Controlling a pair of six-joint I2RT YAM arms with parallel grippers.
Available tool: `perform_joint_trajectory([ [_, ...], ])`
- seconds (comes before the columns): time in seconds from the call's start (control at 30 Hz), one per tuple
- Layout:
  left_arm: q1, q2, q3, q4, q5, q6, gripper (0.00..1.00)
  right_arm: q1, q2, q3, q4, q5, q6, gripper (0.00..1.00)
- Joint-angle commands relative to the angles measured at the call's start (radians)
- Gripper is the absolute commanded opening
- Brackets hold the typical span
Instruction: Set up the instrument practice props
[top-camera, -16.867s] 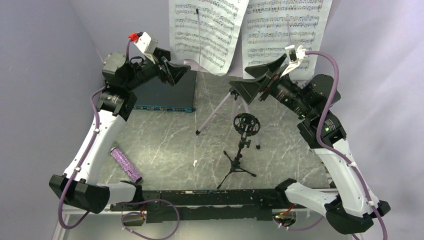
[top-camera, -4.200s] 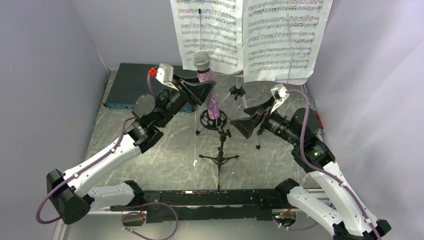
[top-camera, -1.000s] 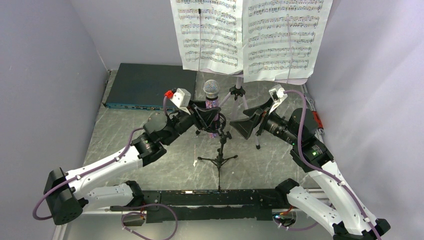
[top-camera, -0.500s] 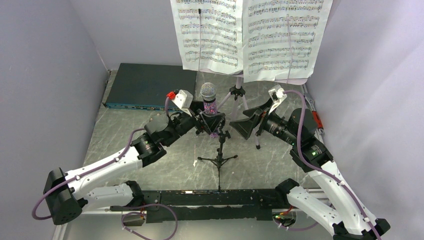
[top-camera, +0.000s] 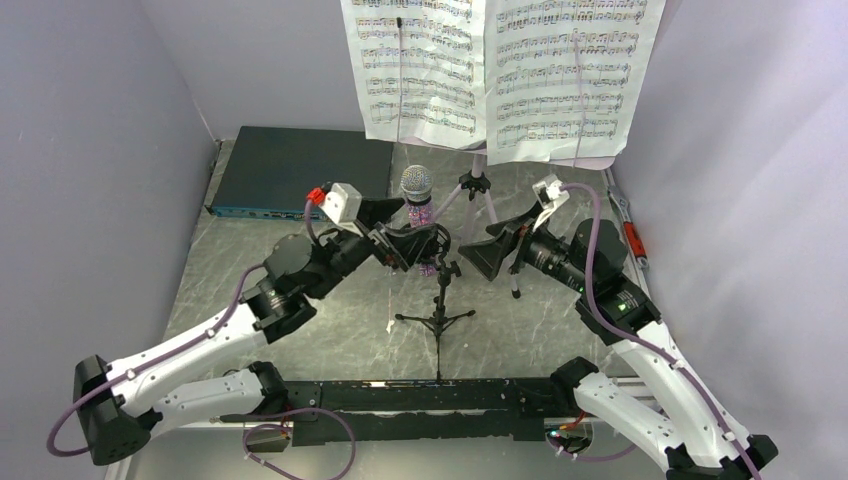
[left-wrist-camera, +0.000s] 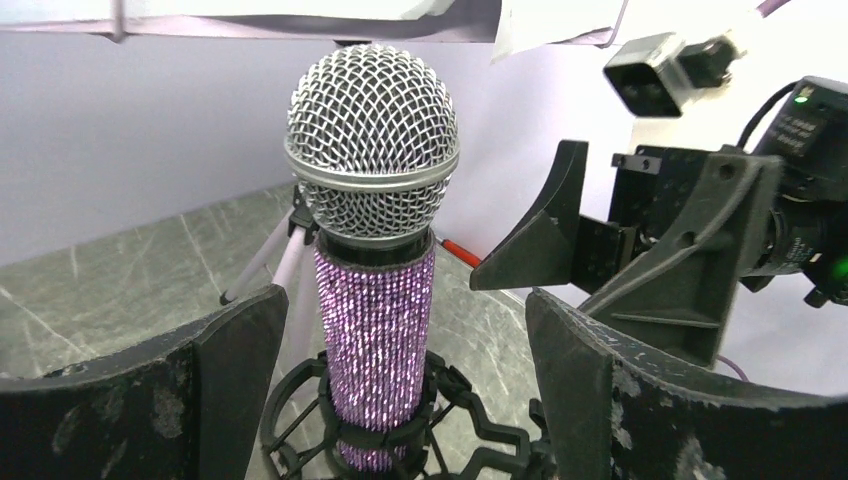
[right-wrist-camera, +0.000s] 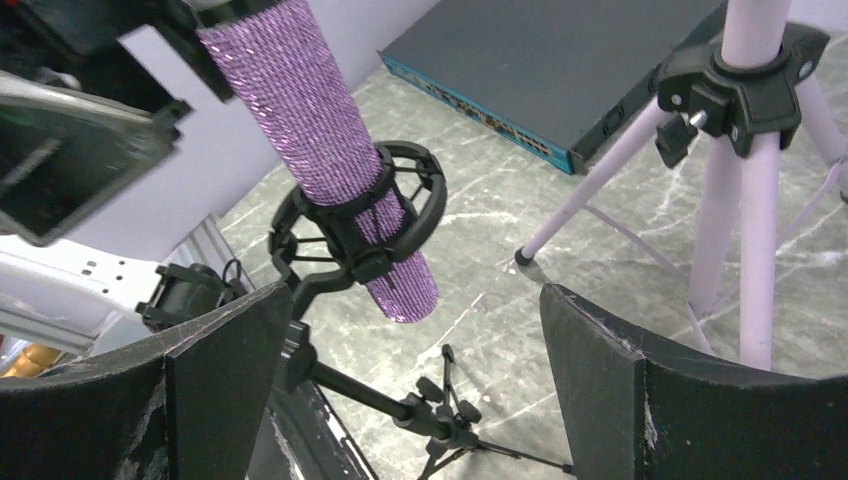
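The glittery purple microphone (top-camera: 417, 196) stands upright in the ring clip of the small black tripod mic stand (top-camera: 440, 300). My left gripper (top-camera: 398, 238) is open just left of it. In the left wrist view its fingers (left-wrist-camera: 235, 385) flank the microphone (left-wrist-camera: 375, 300) with a gap on each side. My right gripper (top-camera: 488, 250) is open to the right of the mic stand, holding nothing; its wrist view shows the microphone (right-wrist-camera: 320, 150) and the stand's stem (right-wrist-camera: 400, 405) beyond. Behind, the lilac music stand (top-camera: 478, 195) carries two sheet-music pages (top-camera: 425, 60) (top-camera: 565, 70).
A flat dark box with a blue front edge (top-camera: 300, 170) lies at the back left. A red-handled tool (top-camera: 630, 238) lies by the right wall. A thin pale mark shows in the marble table near the mic stand's feet. Lilac walls close in on three sides.
My left gripper has opened off the microphone and drawn back to the left. The microphone stays upright in the clip. The right arm has barely moved.
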Motion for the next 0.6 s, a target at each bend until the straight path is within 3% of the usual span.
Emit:
perform_joint_trajectory([
  [0.0, -0.005, -0.091, -0.027, -0.025, -0.035, 0.08, 0.93, 0.001, -0.011, -0.036, 0.014, 0.032, -0.02, 1.0],
  [0.4, -0.005, -0.379, -0.063, -0.481, -0.251, 0.159, 0.93, 0.0, -0.049, -0.089, -0.044, 0.123, -0.033, 1.0],
  [0.57, -0.005, -0.395, -0.057, -0.67, -0.39, 0.164, 0.93, 0.001, -0.046, -0.097, -0.08, 0.232, -0.044, 1.0],
])
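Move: The microphone stands upright in the shock mount, its middle about 2 cm ahead of the left hand, 2 cm to its right and 3 cm below. The mount's ring is 2 cm ahead, 3 cm right and 6 cm below; the music stand's tripod hub is some 15 cm ahead, 11 cm right and 16 cm lower. From the right hand the microphone lies about 3 cm ahead, 9 cm left and 2 cm higher. With no contact seen and its fingers already wide open, the left hand clears the microphone's handle and swings away to the left, about 11 cm and speeding up, sinking some 3 cm over the last part while turning counter-clockwise roughly 15 degrees. The right hand, open too, drops about 5 cm beside the mount, then eases a little right, away from it. ##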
